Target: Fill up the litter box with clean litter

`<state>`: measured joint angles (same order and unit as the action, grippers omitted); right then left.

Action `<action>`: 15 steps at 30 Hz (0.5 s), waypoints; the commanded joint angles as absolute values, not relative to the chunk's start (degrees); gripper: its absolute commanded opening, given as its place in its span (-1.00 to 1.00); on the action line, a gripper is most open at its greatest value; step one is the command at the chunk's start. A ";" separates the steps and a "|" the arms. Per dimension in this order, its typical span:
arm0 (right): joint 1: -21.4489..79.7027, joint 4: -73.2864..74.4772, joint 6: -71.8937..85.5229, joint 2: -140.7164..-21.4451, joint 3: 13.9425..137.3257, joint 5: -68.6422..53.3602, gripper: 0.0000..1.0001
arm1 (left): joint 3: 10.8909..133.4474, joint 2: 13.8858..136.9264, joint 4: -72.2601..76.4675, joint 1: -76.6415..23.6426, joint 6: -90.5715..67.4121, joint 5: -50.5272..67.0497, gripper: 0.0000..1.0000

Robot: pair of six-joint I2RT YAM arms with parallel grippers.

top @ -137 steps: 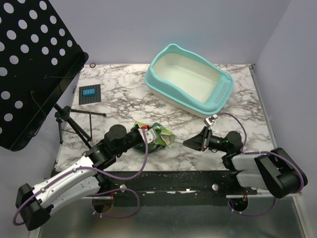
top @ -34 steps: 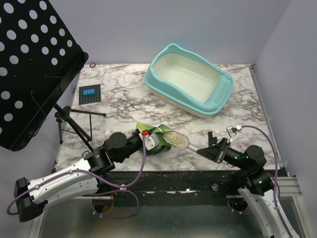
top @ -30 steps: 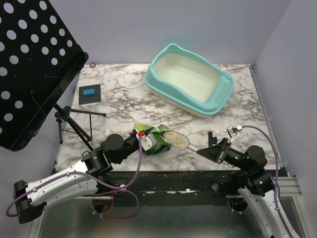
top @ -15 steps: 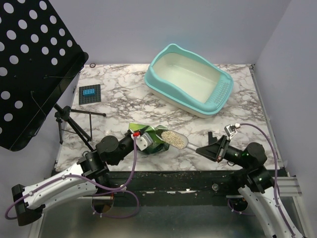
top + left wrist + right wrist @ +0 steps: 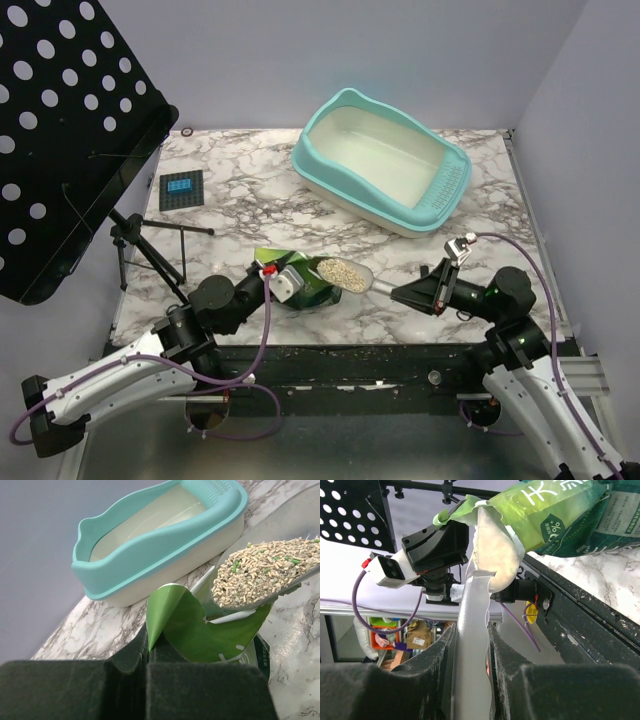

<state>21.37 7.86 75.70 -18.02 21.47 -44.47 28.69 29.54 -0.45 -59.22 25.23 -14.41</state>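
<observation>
The turquoise litter box (image 5: 331, 109) stands at the back right of the table with a bare cream inside; it also shows in the left wrist view (image 5: 150, 547). My right gripper (image 5: 401, 293) (image 5: 470, 647) is shut on the handle of a clear plastic scoop (image 5: 471, 605). The scoop holds a heap of clean litter (image 5: 343, 271) (image 5: 257, 575) just above the mouth of the green bag (image 5: 306, 288) (image 5: 200, 630). My left gripper (image 5: 281, 284) (image 5: 146, 652) is shut on the bag's folded edge.
A black perforated stand (image 5: 60, 130) on a tripod (image 5: 150, 250) fills the left side. A small black square pad (image 5: 181, 189) lies at the back left. Loose granules dot the table's front edge (image 5: 350, 347).
The scoop, earlier inside the bag, is now out and loaded, and has drifted slightly left and up. My left gripper has pulled the bag a little to the left.
</observation>
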 commanded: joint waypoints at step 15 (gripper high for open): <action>21.27 -8.76 81.90 -28.82 30.77 -44.40 -0.99 | 29.44 27.86 0.09 -57.83 28.04 -26.37 -1.00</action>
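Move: The litter box is the place for the loaded scoop: its middle lies about 36 cm straight ahead of the right hand and some 15 cm lower. The scoop's bowl sits roughly 14 cm left and 5 cm ahead of that hand, at the litter bag's mouth; the bag's middle is about 24 cm left, 4 cm ahead and 12 cm down. From the left hand, the box is about 29 cm ahead, 27 cm right and 16 cm below. The scoop, heaped with litter and still gripped by its handle, is raised by the right hand about 5 cm almost straight up from the bag's mouth, with only a slight tilt. Meanwhile the left hand keeps the bag's torn green edge pinched between shut fingers and draws it some 2 cm left and a little forward, turning slightly counter-clockwise. ##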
